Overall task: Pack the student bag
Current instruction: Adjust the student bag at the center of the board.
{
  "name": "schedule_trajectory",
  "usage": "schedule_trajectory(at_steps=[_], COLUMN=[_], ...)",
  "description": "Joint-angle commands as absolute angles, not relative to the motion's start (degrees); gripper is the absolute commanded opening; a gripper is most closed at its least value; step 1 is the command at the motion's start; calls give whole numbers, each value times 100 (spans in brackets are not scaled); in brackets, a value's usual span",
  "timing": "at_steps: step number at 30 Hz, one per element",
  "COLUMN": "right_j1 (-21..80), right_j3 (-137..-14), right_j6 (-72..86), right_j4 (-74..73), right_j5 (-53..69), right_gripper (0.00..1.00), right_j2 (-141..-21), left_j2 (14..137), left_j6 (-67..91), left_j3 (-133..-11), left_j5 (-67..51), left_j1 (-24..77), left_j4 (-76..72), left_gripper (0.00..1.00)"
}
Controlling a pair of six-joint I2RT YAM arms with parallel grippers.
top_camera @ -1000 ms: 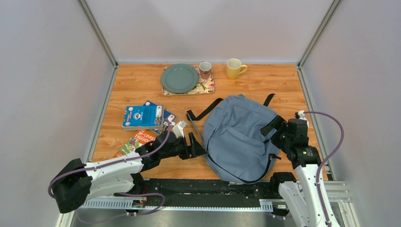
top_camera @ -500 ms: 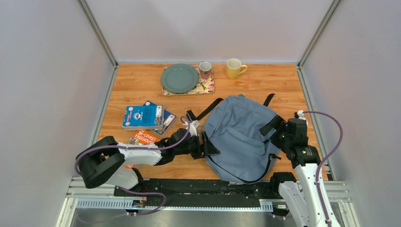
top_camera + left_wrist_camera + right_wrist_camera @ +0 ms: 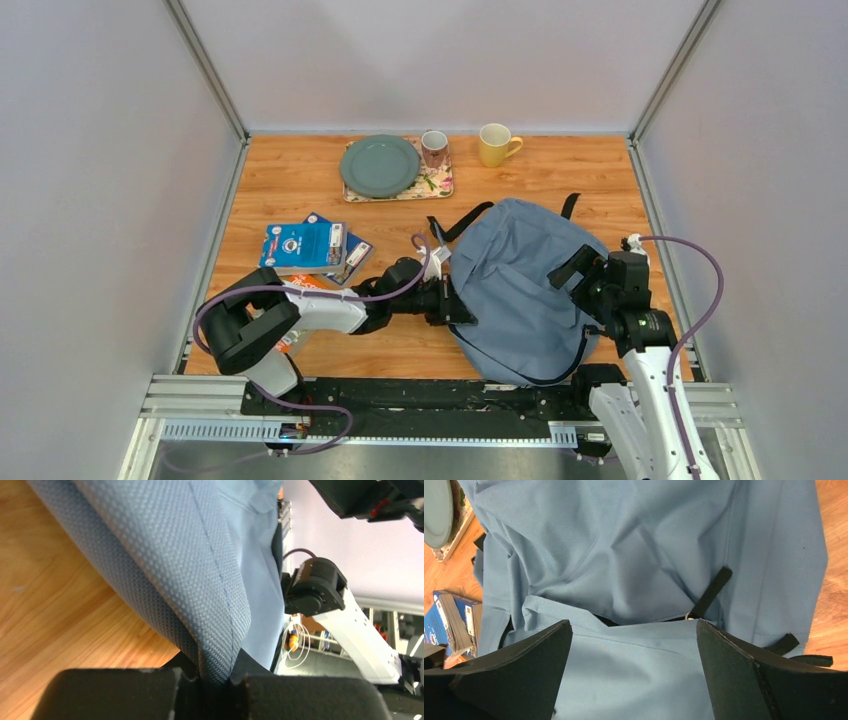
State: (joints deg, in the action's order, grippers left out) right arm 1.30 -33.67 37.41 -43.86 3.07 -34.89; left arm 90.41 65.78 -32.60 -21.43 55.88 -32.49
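Note:
The student bag, a soft grey-blue backpack with black straps, lies on the right half of the wooden table. My left gripper reaches in from the left and is shut on the bag's left edge; in the left wrist view a fold of woven fabric is pinched between the black jaws. My right gripper hangs over the bag's right side, wide open. In the right wrist view its fingers stand apart just above the blue cloth, holding nothing.
A stack of blue books lies left of the bag, with an orange book partly under my left arm. At the back are a green plate on a floral tray, a patterned cup and a yellow mug.
My left arm reached right to the bag's edge and its jaws closed on the fabric. The bag's left side bunched and shifted right. The right arm stayed put.

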Motion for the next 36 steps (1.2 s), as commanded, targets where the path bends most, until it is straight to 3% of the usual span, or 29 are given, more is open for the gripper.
schedule_trajectory(at_steps=[1,8,16,18,19,21,23,25,27,29,32,36], right_j1=[97,105,105,97,97,105,97,97,97,105,97,97], right_j3=[-3568,-3753,-3832,-3832,-3815,-3806,-3832,-3876,-3815,-3736,-3551,-3454], right_j6=[3647,3709,3858,3867,3885,3893,3876,3841,3823,3841,3841,3753], right_j4=[-4333,-4456,-4465,-4482,-4482,-4491,-4544,-4579,-4570,-4466,-4255,-3851], right_j5=[115,-237,-88,132,149,193,159,132,132,167,185,114], right_gripper=[98,98,97,97,97,97,97,97,97,97,97,97], right_j2=[-3314,-3164,-3059,-3050,-3041,-3050,-3041,-3041,-3032,-3059,-3216,-3725], left_j2=[8570,8007,8366,8664,8831,9499,9999,10107,10134,10012,9548,8817], left_j6=[5443,2239,2276,2181,2049,2074,1243,942,774,800,931,1291], left_j3=[-3997,-5957,-5775,-5687,-5695,-5817,-6405,-6513,-6504,-6469,-6162,-5757], left_j5=[-3137,-4341,-5959,-6177,-6440,-6917,-6402,-5356,-4959,-4520,-3825,-3726], left_j1=[5642,5362,3227,2787,2664,2400,2373,2382,2382,2382,2294,2206], left_j4=[-2799,512,641,799,843,1166,2749,3154,3489,3691,3701,3393], left_gripper=[0,0,1,13,29,30,46,61,64,76,78,79])
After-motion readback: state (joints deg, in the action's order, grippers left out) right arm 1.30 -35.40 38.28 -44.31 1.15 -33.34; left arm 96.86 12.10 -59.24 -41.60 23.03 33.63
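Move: The left gripper already pinches the left edge of the student bag; the bag's middle lies about 13 cm to its right, 7 cm ahead and 4 cm lower. The center of the board is roughly 13 cm ahead and 6 cm left, 8 cm down. Blue books stand some 35 cm left and 15 cm ahead, the plate tray about 15 cm left and 35 cm ahead. From the right hand the bag's middle is about 8 cm left, level fore-and-aft, 8 cm below. Keep the left gripper's pinch on the bag's edge and lift about 13 cm, fingers swinging up and clockwise. Then carry the edge forward and left in an arc towards the books' side and come down, opening the fingers on the way to let go; finish low and leftward with the hand's left side rolled up some 20 degrees. Raise the open right gripper slightly. ##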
